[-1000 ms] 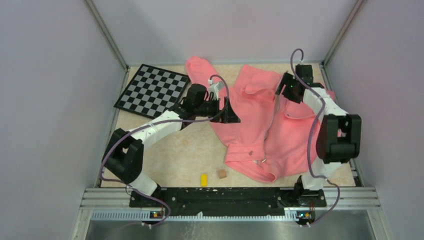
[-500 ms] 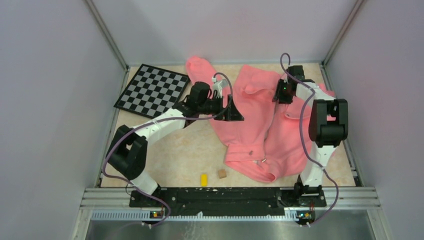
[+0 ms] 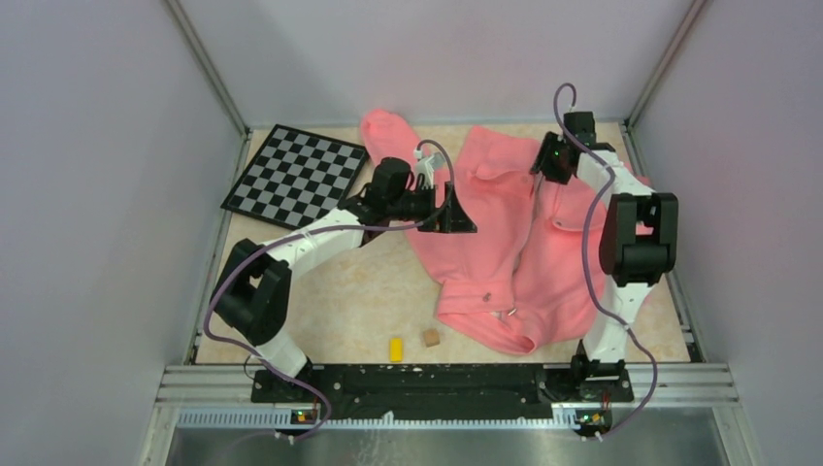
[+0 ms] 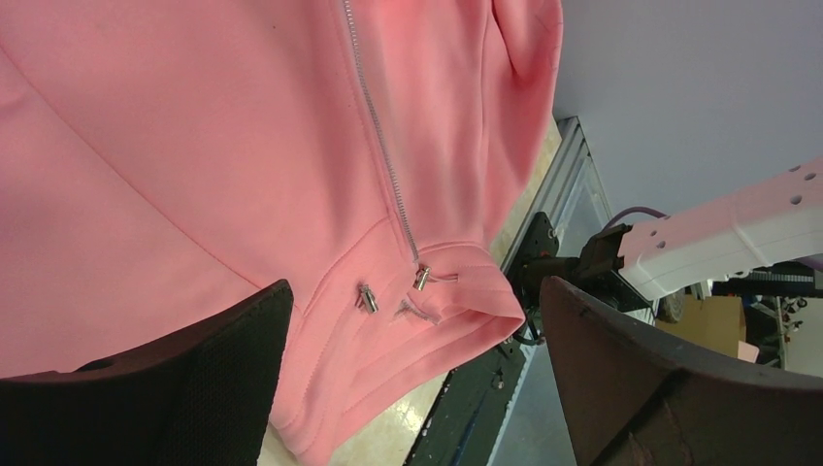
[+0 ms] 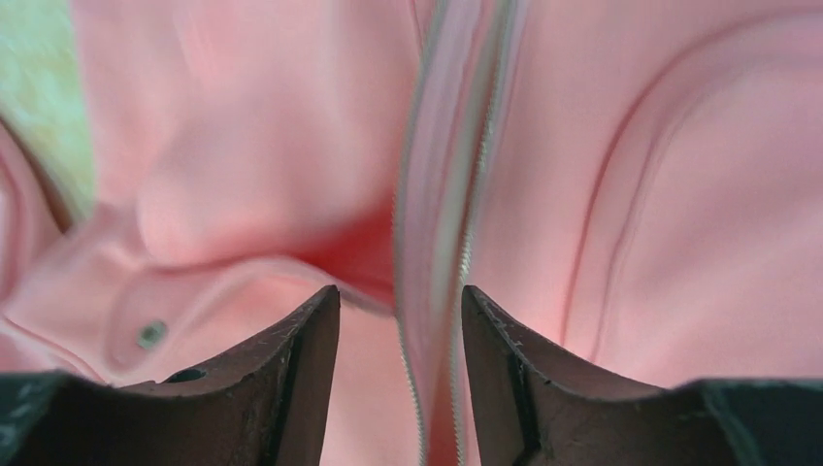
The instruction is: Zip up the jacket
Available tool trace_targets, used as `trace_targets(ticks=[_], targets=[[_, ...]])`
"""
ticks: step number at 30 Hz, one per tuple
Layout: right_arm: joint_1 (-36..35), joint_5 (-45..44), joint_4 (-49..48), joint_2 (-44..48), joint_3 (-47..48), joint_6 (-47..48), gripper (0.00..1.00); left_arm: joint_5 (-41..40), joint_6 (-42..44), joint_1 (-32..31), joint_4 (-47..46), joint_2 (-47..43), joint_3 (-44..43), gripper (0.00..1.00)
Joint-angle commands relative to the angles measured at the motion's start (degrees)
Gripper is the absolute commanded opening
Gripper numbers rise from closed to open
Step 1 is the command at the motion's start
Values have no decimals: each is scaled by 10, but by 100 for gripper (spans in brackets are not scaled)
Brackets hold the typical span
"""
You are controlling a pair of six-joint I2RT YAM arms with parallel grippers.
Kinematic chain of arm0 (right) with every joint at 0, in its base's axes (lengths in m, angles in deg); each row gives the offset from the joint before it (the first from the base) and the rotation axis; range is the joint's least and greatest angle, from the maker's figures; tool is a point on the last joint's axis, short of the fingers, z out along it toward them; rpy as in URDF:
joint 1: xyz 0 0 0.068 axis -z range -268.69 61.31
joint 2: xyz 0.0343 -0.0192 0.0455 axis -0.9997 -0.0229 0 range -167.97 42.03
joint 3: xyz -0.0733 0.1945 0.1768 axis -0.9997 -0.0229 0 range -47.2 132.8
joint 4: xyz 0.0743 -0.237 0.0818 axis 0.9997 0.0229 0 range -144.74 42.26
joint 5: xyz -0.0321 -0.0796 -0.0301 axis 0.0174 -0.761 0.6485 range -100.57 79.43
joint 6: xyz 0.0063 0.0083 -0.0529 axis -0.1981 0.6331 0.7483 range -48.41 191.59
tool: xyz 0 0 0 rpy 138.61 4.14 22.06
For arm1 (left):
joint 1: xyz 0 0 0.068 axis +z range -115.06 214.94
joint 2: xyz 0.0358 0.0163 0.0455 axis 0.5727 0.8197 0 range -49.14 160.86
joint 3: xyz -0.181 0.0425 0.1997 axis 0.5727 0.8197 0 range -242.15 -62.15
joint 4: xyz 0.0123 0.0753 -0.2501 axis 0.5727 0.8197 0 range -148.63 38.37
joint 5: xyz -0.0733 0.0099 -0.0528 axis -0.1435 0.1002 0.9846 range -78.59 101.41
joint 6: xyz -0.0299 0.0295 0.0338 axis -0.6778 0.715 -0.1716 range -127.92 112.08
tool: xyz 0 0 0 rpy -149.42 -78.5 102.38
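The salmon-pink jacket (image 3: 495, 252) lies spread on the table's right half, hem toward the near edge. In the left wrist view its zipper (image 4: 378, 146) runs down to a small metal pull (image 4: 421, 279) at the hem, with a second metal piece (image 4: 367, 298) beside it. My left gripper (image 3: 464, 221) hovers wide open over the jacket's left side, nothing between its fingers (image 4: 194, 379). My right gripper (image 3: 540, 180) is low over the chest near the collar. In its own view the right gripper (image 5: 400, 296) stands partly open astride two separated zipper edges (image 5: 456, 146), not pinching them.
A checkerboard (image 3: 296, 175) lies at the back left. A yellow block (image 3: 396, 349) and a brown cube (image 3: 430, 337) sit near the front edge, left of the hem. Walls enclose three sides, and a black rail (image 3: 437, 383) runs along the front.
My right gripper has narrowed and shifted slightly left and back over the upper zipper, its arm reaching further toward the back. The left gripper has crept a little right onto the jacket.
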Motion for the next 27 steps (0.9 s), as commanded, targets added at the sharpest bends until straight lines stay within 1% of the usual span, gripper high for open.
trace_targets(ticks=[1,4,6,10,13,17,20,21,22,24,25,26,27], targets=[[3,-32,-71,-34,63,-93,48,0,5,-3,-16,-17,-18,99],[3,-55,-95,-65,93,-117,42,-10,16,-3,-7,-28,-13,99],[3,-72,-99,-91,118,-118,40,-14,23,-3,-1,-29,-12,99],[3,-99,-75,-139,178,-103,40,-16,36,-3,7,-26,-14,99],[3,-122,-31,-169,224,-95,42,-12,40,-3,9,-21,-17,98],[3,-134,-18,-190,235,-79,45,-6,41,-3,8,-15,-17,98],[3,-138,-8,-206,249,-67,44,-5,41,-3,7,-13,-19,98],[3,-136,-3,-210,255,-62,41,-5,41,-3,8,-12,-19,98],[3,-128,1,-212,263,-54,32,-5,41,-3,9,-12,-21,97],[3,-85,7,-207,277,-43,11,-6,41,-3,10,-16,-23,97],[3,-62,6,-198,277,-39,4,-9,43,-3,10,-17,-24,97],[3,-33,-1,-186,273,-35,0,-12,46,-3,10,-18,-25,97],[3,-10,-9,-171,267,-32,0,-15,47,-3,10,-18,-27,97]])
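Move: From the right hand, the left zipper tape near the jacket's hem is about 10 cm ahead, 2 cm right and 3 cm below. The zipper slider at that tape's far end lies roughly 17 cm ahead and 4 cm right of the hand. The loose end of the right zipper tape is some 12 cm ahead and 5 cm right; both are slightly lower. From the left hand, the grip spot on the left tape is about 30 cm ahead, 24 cm right and 13 cm below. Carry the half-open right gripper about 10 cm forward along the open zipper towards the hem, lifting slightly at first, then sinking to finish some 3 cm lower. Turn it about 10 degrees clockwise on the way, then shut the fingertips on the toothed edge of the left zipper tape, short of the slider. ##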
